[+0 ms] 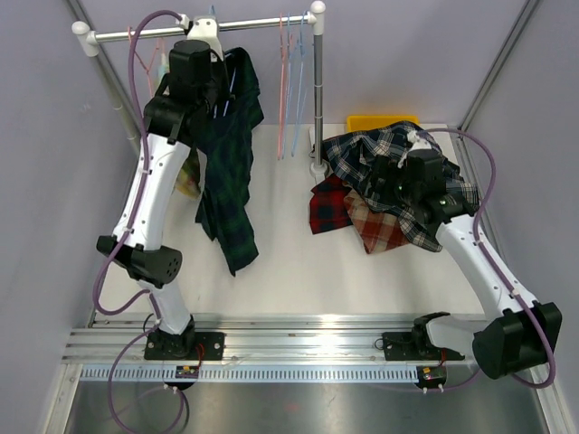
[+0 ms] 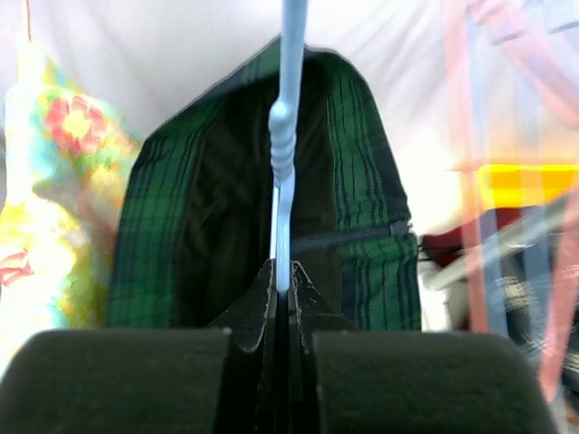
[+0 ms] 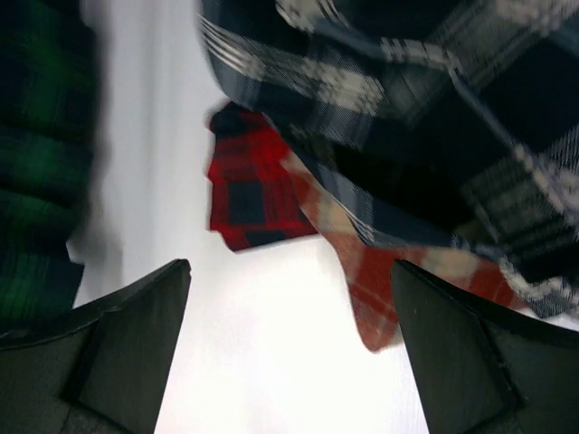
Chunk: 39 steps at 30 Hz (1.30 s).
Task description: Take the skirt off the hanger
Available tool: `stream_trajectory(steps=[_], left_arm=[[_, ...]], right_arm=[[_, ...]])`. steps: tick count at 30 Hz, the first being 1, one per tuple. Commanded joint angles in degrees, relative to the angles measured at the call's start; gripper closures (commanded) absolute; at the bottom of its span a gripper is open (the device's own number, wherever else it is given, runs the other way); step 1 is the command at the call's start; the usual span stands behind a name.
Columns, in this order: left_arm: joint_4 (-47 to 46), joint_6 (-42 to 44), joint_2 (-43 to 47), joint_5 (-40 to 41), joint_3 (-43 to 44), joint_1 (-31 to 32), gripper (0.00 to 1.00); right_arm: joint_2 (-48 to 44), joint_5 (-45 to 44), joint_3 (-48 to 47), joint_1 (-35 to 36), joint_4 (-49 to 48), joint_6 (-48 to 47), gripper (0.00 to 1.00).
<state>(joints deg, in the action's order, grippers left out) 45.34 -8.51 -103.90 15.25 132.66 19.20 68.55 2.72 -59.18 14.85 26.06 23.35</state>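
A dark green plaid skirt hangs from a light blue hanger on the rack, and its hem trails down onto the table. In the left wrist view the skirt drapes over both sides of the hanger's stem. My left gripper is shut on that blue stem, just below its ribbed neck. From above, the left gripper sits high against the top of the skirt. My right gripper hovers over a pile of plaid clothes. It stands open with nothing between its fingers.
The rack's rail and right pole stand at the back. Pink and blue empty hangers dangle from the rail. A floral garment hangs left of the skirt. Red and navy plaid clothes lie right, near a yellow bin.
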Motion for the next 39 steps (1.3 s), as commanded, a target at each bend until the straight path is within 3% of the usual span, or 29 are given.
stream_trajectory(steps=[1,8,12,16,21,29,31,32,33,34,39], left_arm=[[-4.65,0.96,3.43,2.16,8.22,2.59,1.0],[-5.97,-0.62,6.25,4.0,5.6,5.49,1.0],[-7.11,-1.42,7.22,5.14,3.92,6.99,1.0],[-7.11,-2.91,6.69,5.5,5.06,7.96,1.0],[-6.14,-4.32,7.04,5.32,5.59,9.1,1.0],[-6.06,-5.55,9.41,5.23,5.24,11.38,1.0],[-6.23,-6.07,10.46,5.15,4.37,11.47,1.0],[-6.93,-6.16,10.82,5.15,3.75,11.47,1.0],[-7.46,-6.16,11.86,4.97,2.27,11.47,1.0],[-7.9,-5.99,12.14,4.97,1.64,11.47,1.0],[-9.04,-4.06,12.14,7.07,1.28,11.47,1.0]], right_arm=[[-1.06,1.67,-11.81,2.28,-3.13,-4.54,0.01],[3.15,-7.55,-32.55,22.04,-0.14,-5.87,0.01],[8.16,-11.59,-39.42,37.57,-0.22,-3.85,0.01],[14.84,-15.81,-45.49,48.13,-1.71,-2.88,0.01],[23.11,-18.89,-51.56,52.47,-1.19,-2.0,0.01],[28.3,-23.71,-48.76,53.0,-4.0,1.16,0.02],[28.39,-24.78,-47.53,53.09,-5.05,1.34,0.25],[28.04,-25.22,-45.78,53.09,-5.67,1.6,0.41],[27.86,-25.13,-44.98,53.09,-6.37,1.95,0.84],[27.43,-25.13,-44.02,53.26,-6.2,2.39,1.0],[24.62,-26.27,-38.57,56.5,-5.5,3.89,1.0]])
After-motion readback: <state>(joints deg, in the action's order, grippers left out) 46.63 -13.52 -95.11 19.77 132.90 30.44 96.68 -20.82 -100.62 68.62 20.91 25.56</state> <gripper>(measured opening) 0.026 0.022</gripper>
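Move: The green plaid skirt hangs with its middle roughly 37 cm to the right hand's left, about 4 cm back and 10 cm above it; the heap of removed skirts lies about 5 cm ahead of that hand, 8 cm right and 10 cm below. The left gripper already holds the skirt's blue hanger, the skirt's middle some 18 cm below and 3 cm right. From the left hand, the empty hangers hang about 6 cm ahead, 19 cm right, level in height; the flowered garment is about 3 cm ahead, 11 cm left, 10 cm below. Swing the open right gripper up and left off the heap in an arch, about 35 cm left and drawing back some 10, turning counter-clockwise roughly 30 degrees, then sink to the side of the hanging green skirt and shut the fingers to pinch its cloth. Meanwhile keep the left grip on the hanger and bring it back, up and right, away from the rail. ##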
